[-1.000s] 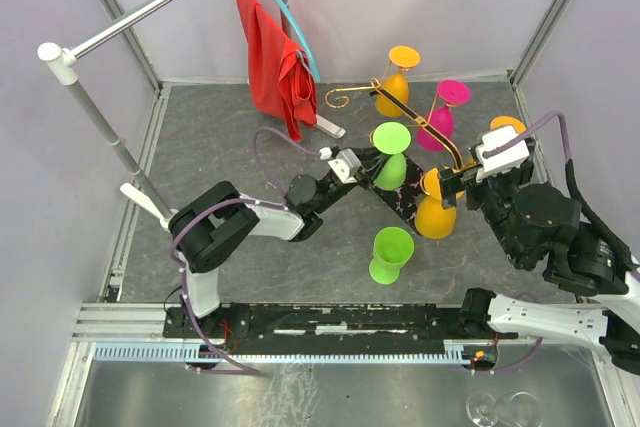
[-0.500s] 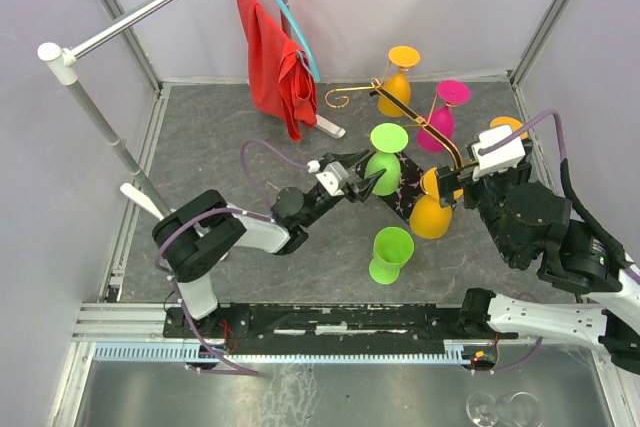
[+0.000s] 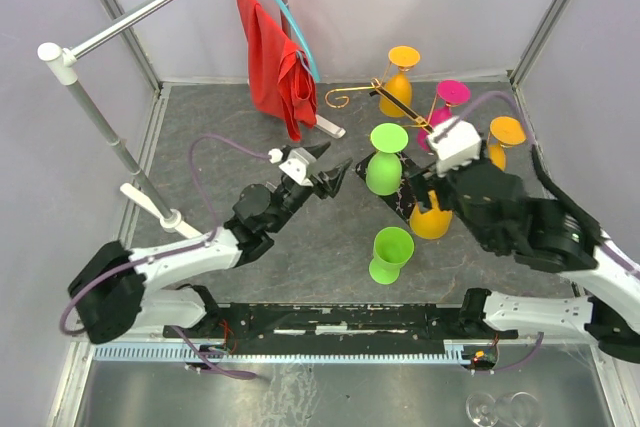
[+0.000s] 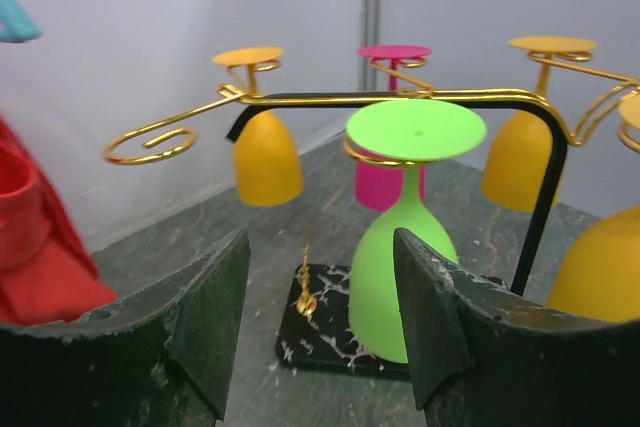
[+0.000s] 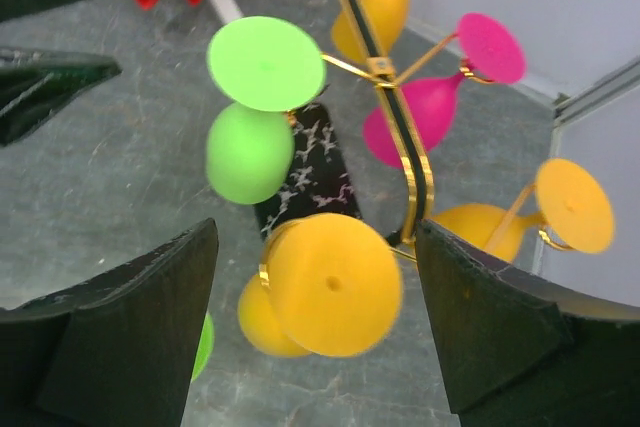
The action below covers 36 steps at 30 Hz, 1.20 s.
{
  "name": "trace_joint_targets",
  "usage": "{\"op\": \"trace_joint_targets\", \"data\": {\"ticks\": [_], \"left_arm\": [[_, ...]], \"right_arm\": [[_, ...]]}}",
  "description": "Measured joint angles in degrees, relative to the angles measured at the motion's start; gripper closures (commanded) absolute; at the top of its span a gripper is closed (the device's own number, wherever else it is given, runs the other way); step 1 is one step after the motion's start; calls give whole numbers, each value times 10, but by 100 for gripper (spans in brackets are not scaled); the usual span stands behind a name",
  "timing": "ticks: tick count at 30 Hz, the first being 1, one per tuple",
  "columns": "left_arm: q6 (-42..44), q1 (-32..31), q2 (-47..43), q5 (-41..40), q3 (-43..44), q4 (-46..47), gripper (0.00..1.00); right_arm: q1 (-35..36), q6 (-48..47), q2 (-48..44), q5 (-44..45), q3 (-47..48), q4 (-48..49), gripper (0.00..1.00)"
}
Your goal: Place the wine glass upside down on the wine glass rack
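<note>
The wine glass rack point(image 3: 345, 97) is a gold scroll tree on a black marbled base point(image 4: 330, 322). A green wine glass point(image 3: 385, 162) hangs upside down from one arm, its foot point(image 4: 415, 129) resting in a gold ring. My left gripper point(image 3: 325, 175) stands open just left of it, touching nothing, and the glass point(image 4: 405, 247) shows beyond the fingers point(image 4: 215, 317). A second green wine glass point(image 3: 390, 252) stands upright on the table in front of the rack. My right gripper point(image 5: 315, 317) is open, above a hanging orange glass point(image 5: 333, 282), with gaps on both sides.
Two more orange glasses point(image 3: 400, 82) point(image 3: 505, 132) and a magenta glass point(image 3: 445, 107) hang on the rack's other arms. A blue hanger with red cloth point(image 3: 275, 57) hangs at the back. A silver rail point(image 3: 150, 7) crosses the left side, with grey walls all around.
My left gripper opened and drew back to the left, leaving the green glass hanging on the rack. My right arm shifted left, over the front orange glass.
</note>
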Motion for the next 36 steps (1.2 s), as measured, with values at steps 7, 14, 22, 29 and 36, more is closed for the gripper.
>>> {"op": "trace_joint_targets", "data": {"ticks": [7, 14, 22, 29, 36], "left_arm": [[-52, 0, -148, -93, 32, -257, 33], [-101, 0, -224, -168, 111, -473, 32], [-141, 0, -250, -207, 152, -600, 32], [-155, 0, -282, -214, 152, -636, 32], [-157, 0, -301, -215, 152, -642, 32]], "right_arm": [[0, 59, 114, -102, 53, -83, 22], [0, 125, 108, -203, 55, -131, 26], [0, 161, 144, -246, 10, -152, 29], [0, 130, 164, -245, -25, -138, 37], [0, 79, 183, -240, -69, -104, 39]]}}
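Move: The standing green glass is what my right hand goes for: about 4 cm back, 7 cm to its left and some 28 cm below. The orange glass hanging at the front of the rack is roughly 5 cm ahead and 1 cm right, 14 cm down; the hung green glass is about 11 cm ahead and 8 cm left, also 14 cm down. From my left hand, the standing glass is some 13 cm back, 13 cm right and 20 cm below. I swing my right hand left off the hanging orange glass, then draw it back a little and sink towards the standing green glass, about 16 cm down in all, pitching the fingers some 30 degrees downward and narrowing them partway, still open above its rim. My empty left hand, still open, retreats about 13 cm left from the hung green glass, its fingers tipping down. ##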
